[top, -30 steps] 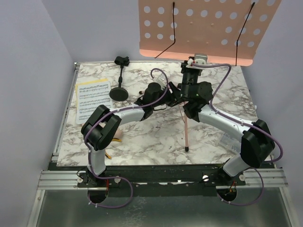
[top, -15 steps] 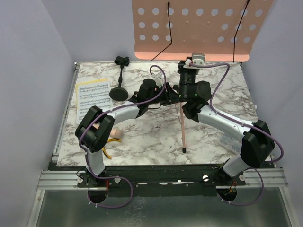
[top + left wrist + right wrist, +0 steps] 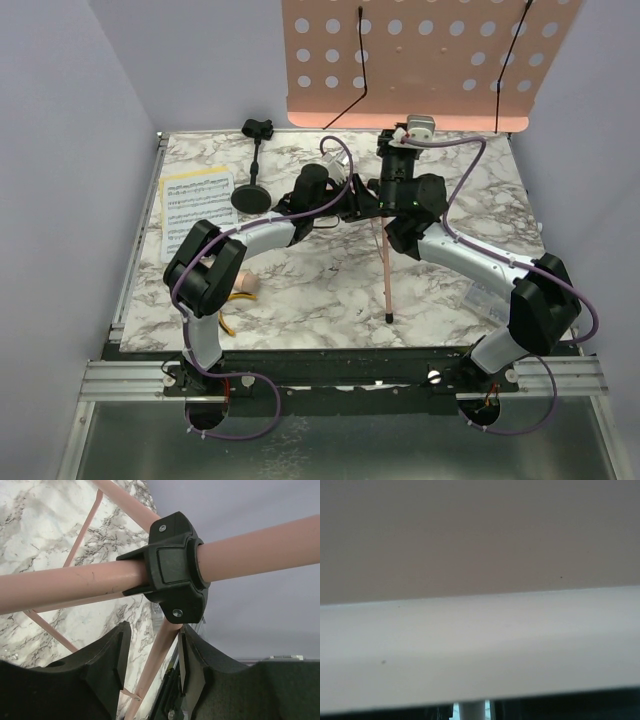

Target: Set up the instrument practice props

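The pink perforated music-stand desk (image 3: pixel 430 60) hangs high at the back, tilted. My right gripper (image 3: pixel 398 162) is shut on its pole just under the desk. In the right wrist view the desk's underside (image 3: pixel 480 630) fills the frame, with the pole (image 3: pixel 472 711) between dark fingers. One pink tripod leg (image 3: pixel 384 270) reaches down to the table. My left gripper (image 3: pixel 152 640) stands open around a pink leg (image 3: pixel 157 667), below the black collar (image 3: pixel 175 575). Sheet-music pages (image 3: pixel 198 210), the black mic stand (image 3: pixel 252 195) and the beige microphone (image 3: pixel 243 287) lie at the left.
Yellow-handled pliers (image 3: pixel 226 322) lie near the table's front-left edge, partly under my left arm. A clear plastic box (image 3: pixel 482 293) sits at the right, partly under my right forearm. The marble table (image 3: pixel 320 290) ends in a metal rail at the front.
The stand shifted a little to the left and its leg tip slid left. My left gripper moved slightly left at the tripod and narrowed around a leg.
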`<control>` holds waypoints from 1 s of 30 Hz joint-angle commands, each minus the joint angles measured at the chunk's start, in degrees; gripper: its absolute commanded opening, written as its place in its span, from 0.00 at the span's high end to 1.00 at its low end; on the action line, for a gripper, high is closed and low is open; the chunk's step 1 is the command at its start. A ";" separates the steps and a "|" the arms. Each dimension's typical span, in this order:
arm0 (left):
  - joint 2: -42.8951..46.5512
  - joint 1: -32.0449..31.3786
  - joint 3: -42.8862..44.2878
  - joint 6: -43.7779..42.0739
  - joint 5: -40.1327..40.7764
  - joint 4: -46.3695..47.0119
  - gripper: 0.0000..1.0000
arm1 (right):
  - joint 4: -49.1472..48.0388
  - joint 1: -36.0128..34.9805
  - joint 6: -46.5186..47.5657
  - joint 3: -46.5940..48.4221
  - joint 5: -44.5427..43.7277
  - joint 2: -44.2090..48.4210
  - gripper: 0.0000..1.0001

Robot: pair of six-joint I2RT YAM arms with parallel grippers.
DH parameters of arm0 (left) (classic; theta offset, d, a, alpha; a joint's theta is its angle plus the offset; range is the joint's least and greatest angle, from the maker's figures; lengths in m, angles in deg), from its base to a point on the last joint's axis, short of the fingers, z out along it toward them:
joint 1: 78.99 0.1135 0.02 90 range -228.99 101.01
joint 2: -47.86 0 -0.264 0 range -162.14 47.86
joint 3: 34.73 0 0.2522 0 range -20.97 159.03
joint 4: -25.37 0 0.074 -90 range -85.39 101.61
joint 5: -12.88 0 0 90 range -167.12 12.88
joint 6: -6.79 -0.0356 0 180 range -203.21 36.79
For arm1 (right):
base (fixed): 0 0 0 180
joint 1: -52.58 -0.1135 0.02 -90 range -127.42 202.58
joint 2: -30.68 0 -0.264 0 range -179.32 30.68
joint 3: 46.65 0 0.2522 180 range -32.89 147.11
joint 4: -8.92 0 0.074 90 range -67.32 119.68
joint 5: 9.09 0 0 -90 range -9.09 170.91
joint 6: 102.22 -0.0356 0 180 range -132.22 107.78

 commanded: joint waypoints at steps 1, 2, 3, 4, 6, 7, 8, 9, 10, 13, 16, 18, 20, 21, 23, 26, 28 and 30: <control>-3.97 2.04 -4.28 -3.43 6.13 -12.53 0.57 | -0.82 -2.50 -1.06 1.32 -7.27 2.17 0.84; -4.22 2.05 -4.25 -3.21 5.96 -12.52 0.59 | 0.91 -2.52 -1.69 1.66 -6.49 2.58 0.80; -4.44 2.05 -4.07 -3.12 5.60 -12.53 0.62 | 2.96 -2.52 -2.57 1.83 -5.69 3.06 0.76; -4.68 2.04 -3.95 -2.89 5.05 -12.49 0.65 | 5.38 -2.53 -3.22 2.17 -4.71 3.64 0.73; -4.91 2.09 -3.77 -2.67 4.34 -12.51 0.68 | 11.40 -2.52 -4.76 3.59 -2.91 4.59 0.69; -5.00 2.06 -3.68 -2.73 4.13 -12.53 0.68 | 13.52 -2.52 -5.52 4.21 -2.54 4.83 0.69; -5.02 2.05 -3.69 -2.73 4.03 -12.43 0.70 | 14.84 -2.52 -5.99 4.48 -1.93 4.93 0.68; -4.92 2.05 -3.75 -3.04 4.22 -12.51 0.71 | 15.15 -2.52 -6.08 4.65 -1.65 4.87 0.67; -4.81 2.09 -3.83 -3.23 4.35 -12.44 0.71 | 15.60 -2.52 -6.06 5.02 -1.57 4.72 0.64; -4.75 2.13 -3.90 -3.11 4.32 -12.53 0.72 | 24.15 -2.59 -9.22 7.16 0.03 5.45 0.50; -4.60 2.23 -3.98 -3.54 4.43 -12.50 0.73 | 39.05 -2.79 -16.84 9.01 3.99 9.44 0.39; -4.53 2.35 -3.93 -4.12 4.86 -12.99 0.73 | 47.29 -2.79 -21.04 8.27 7.00 13.22 0.34; -4.60 2.40 -3.93 -4.69 5.47 -13.51 0.73 | 54.41 -2.79 -24.05 5.93 10.62 17.78 0.30; -4.69 2.40 -3.96 -4.75 5.64 -13.66 0.73 | 57.71 -2.79 -25.27 4.50 12.45 20.54 0.30; -5.02 2.55 -3.72 -4.53 5.45 -13.88 0.73 | 61.61 -2.79 -26.64 0.14 17.07 25.93 0.27; -4.99 2.50 -3.75 -4.26 5.26 -14.01 0.73 | 63.93 -2.72 -24.74 -8.82 22.57 33.66 0.26; -4.73 2.48 -3.85 -4.40 5.50 -14.10 0.73 | 61.68 -2.68 -23.63 -15.68 20.64 38.90 0.20; -4.55 2.48 -3.85 -4.48 5.51 -14.12 0.73 | 57.08 -2.46 -22.33 -22.68 19.37 42.31 0.13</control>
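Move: The right hand still holds the stand's upper shaft between its fingers; the pink tray's middle is about 10 cm ahead, 4 cm to the right and 18 cm above, and the black hub some 20 cm straight below. The left hand has the lower tube between its open fingers, about 1 cm to its right, with the hub 3 cm ahead, 1 cm to the right and 5 cm above. Left fingers close on the lower tube; right ones release the upper shaft, drawing back about 12 cm. ##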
